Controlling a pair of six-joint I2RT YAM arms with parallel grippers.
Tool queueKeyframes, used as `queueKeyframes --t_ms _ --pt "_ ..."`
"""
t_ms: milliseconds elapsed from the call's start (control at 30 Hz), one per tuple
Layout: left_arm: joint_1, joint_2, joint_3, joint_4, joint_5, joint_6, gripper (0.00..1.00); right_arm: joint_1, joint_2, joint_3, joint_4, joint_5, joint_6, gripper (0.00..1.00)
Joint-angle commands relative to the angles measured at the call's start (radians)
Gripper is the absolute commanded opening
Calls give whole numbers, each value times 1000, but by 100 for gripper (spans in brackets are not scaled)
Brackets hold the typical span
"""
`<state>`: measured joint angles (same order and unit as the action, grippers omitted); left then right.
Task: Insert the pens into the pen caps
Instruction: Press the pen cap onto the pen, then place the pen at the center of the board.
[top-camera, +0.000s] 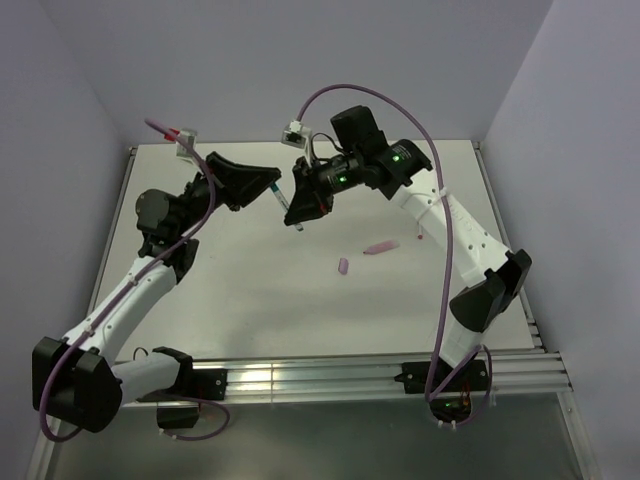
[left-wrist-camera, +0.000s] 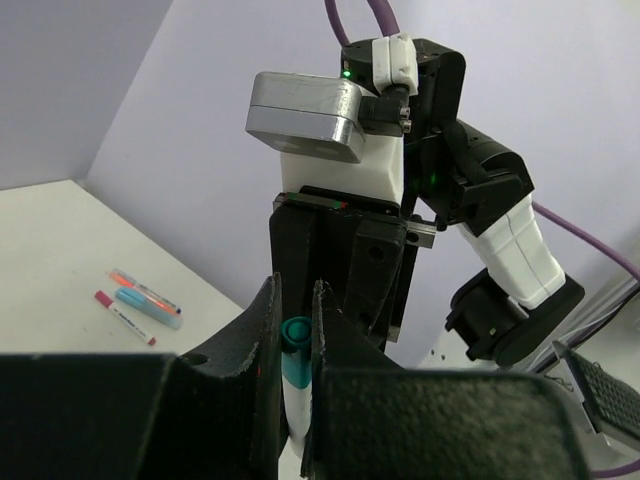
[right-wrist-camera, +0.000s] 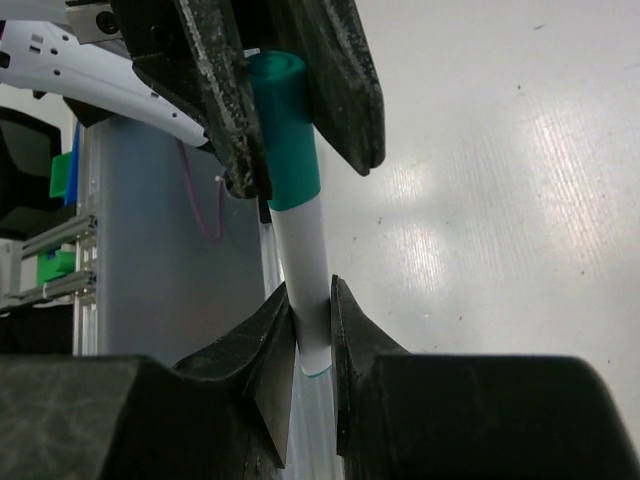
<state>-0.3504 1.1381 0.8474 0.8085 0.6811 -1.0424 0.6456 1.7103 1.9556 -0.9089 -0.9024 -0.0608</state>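
Note:
A white-barrelled pen (right-wrist-camera: 308, 262) with a teal pen cap (right-wrist-camera: 285, 130) on its end hangs above the table between both arms. My left gripper (left-wrist-camera: 295, 305) is shut on the teal cap (left-wrist-camera: 293, 337). My right gripper (right-wrist-camera: 310, 292) is shut on the white barrel just below it. In the top view the left gripper (top-camera: 268, 187) and the right gripper (top-camera: 296, 212) meet at this pen (top-camera: 284, 205) over the back middle of the table. A pink pen (top-camera: 380, 247) and a lilac cap (top-camera: 343, 266) lie loose on the table to the right.
Three more pens, a light blue one, an orange one (left-wrist-camera: 146, 298) and a thin red and white one (left-wrist-camera: 124, 317), lie side by side on the white table (top-camera: 260, 300). Purple cables (top-camera: 360, 92) arch over the right arm. Lilac walls close in the back and sides.

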Motion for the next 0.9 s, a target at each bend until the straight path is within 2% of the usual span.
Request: queueKeyframes --t_ms 0,33,67,100,133,200,233,300,367,533,600,700,733,767,800,867 --pt "-90 25 -13 -246 466 41 8 -46 -70 10 536 109 49 0" --pt "-82 29 -10 -236 466 36 10 -49 -75 -13 536 111 50 0" --pt "-65 31 -5 -232 466 33 16 -52 -80 -24 536 111 53 0" --pt "-56 32 4 -226 466 22 29 -58 -89 -44 536 109 59 0" --pt "-45 32 8 -207 460 13 50 -63 -92 -56 536 109 59 0" --pt "-1 32 28 -184 451 -8 66 -78 -109 -101 538 100 91 0" --pt "16 29 41 -193 443 -7 78 -81 -118 -119 538 100 90 0" --pt "71 38 85 -213 420 -4 86 -87 -145 -180 536 109 85 0" --pt "132 49 107 -163 411 -53 99 -95 -166 -227 533 106 81 0" --pt "235 49 163 -115 382 -67 100 -127 -247 -421 535 108 76 0" --pt "264 45 162 -120 385 -27 99 -161 -265 -484 536 103 85 0" --pt "280 32 179 -306 370 149 100 -207 -310 -543 533 137 108 0" --pt "280 22 192 -453 347 216 100 -251 -317 -553 528 141 114 0" --pt "280 17 215 -515 331 334 100 -276 -331 -564 506 151 116 0" --pt "280 12 229 -645 310 394 100 -300 -330 -569 481 202 107 0" --pt "280 11 266 -762 256 534 100 -366 -318 -551 368 290 40 0"
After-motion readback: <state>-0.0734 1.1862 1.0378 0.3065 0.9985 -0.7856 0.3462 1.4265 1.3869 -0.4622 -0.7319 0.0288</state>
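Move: The right hand grips the barrel of the teal-capped pen and will take it to the red pen, which lies on the table about 18 cm ahead, 35 cm to its right and 33 cm below. The blue pen lies some 6 cm right of the red one, level with it; the pink pen is about 9 cm ahead and 24 cm right of the right hand. The teal cap is between the left fingertips, about 1 cm right of and below that hand's point. The left fingers spread wide and come free of the teal cap, the hand first dipping about 4 cm and easing slightly back, then drawing off left and forward, away from the pen, until it is about 6 cm left of where it began. The right hand keeps its pinch on the white barrel and carries the pen some 6 cm forward, then down and increasingly to the right towards the red pen (about 11 cm right in all), turning roughly 25 degrees clockwise. ##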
